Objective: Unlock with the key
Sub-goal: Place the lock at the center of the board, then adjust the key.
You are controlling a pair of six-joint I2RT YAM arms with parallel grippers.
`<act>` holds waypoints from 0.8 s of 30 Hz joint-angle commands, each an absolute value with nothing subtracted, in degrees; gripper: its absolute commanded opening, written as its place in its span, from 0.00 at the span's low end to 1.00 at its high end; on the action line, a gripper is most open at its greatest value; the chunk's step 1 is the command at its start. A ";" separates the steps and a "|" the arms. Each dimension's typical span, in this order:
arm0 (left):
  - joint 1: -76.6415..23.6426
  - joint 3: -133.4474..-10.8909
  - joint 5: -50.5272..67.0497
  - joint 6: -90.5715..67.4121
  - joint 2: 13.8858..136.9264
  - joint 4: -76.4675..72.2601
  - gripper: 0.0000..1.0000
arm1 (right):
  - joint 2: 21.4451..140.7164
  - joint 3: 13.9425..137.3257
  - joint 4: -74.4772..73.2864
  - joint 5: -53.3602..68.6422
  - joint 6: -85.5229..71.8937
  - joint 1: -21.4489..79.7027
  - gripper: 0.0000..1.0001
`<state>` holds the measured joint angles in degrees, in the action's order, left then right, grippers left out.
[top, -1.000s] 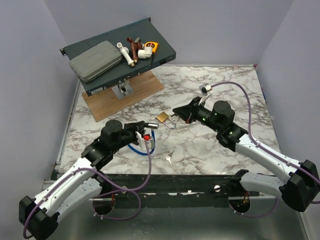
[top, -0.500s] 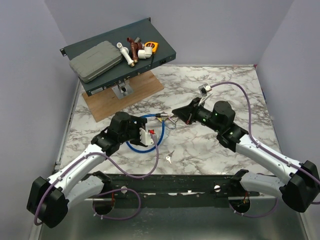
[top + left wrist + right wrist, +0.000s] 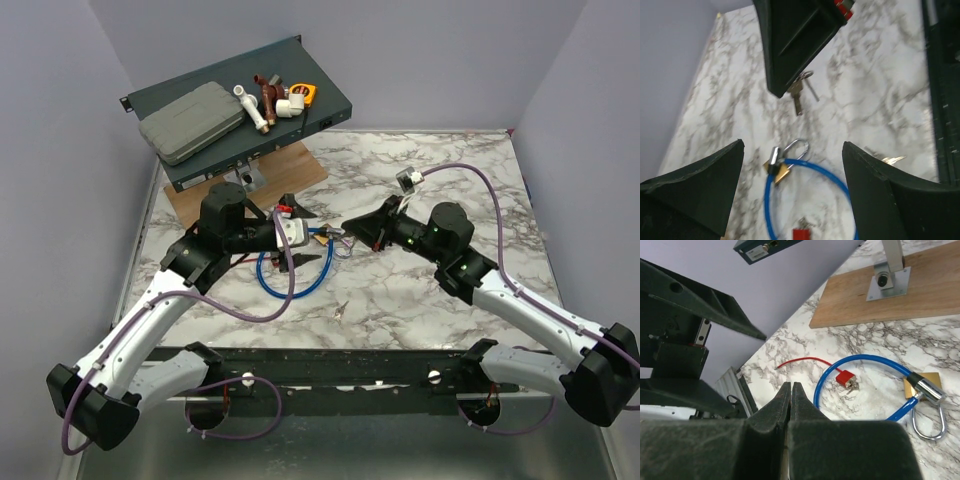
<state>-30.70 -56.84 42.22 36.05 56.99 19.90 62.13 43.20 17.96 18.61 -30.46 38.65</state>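
Note:
The brass padlock (image 3: 776, 168) lies on the marble table (image 3: 430, 160), the metal end of a blue cable loop (image 3: 835, 182) lying over it. My left gripper (image 3: 792, 145) hovers open above it, holding nothing. Just beyond the padlock, my right gripper (image 3: 347, 225) is shut on the key (image 3: 796, 96). The small key hangs from the gripper's tip on a ring, blade down. In the right wrist view the right gripper (image 3: 791, 385) has its jaws pressed together and the key is hidden. The padlock (image 3: 922, 387) shows at that view's right edge.
A second small key (image 3: 340, 308) lies loose near the table's front edge. A red tag (image 3: 845, 378) with small keys sits inside the cable loop, with a red wire (image 3: 800, 360) beside it. At the back left are a wooden board (image 3: 290, 180) and a dark tray (image 3: 330, 105) of fittings.
My left gripper has opened and let go of the blue cable, then risen and swung toward the back. The cable now lies on the table. The right arm has stayed put.

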 commanded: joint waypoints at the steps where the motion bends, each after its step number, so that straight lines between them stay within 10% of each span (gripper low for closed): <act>1: -30.59 -57.18 57.96 18.69 58.07 19.46 0.78 | 62.49 44.60 22.80 23.72 -31.24 38.76 0.01; 24: -30.50 -52.17 53.85 2.20 58.89 3.18 0.52 | 65.38 46.58 33.62 34.29 -34.57 38.76 0.01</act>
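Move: The key, still pinched in the shut right fingers, is some 5 cm right of the open left hand, level with it front to back and about 3 cm above. The lock lies on the table about 5 cm ahead, 3 cm right and 14 cm below the left hand; the loose keys are roughly 10 cm back and 6 cm right. From the right hand, the left gripper is about 6 cm left and 1 cm back, 3 cm lower. Right hand raises its key about 4 cm, back-left; left goes back-right towards it, rolling and narrowing its fingers. ##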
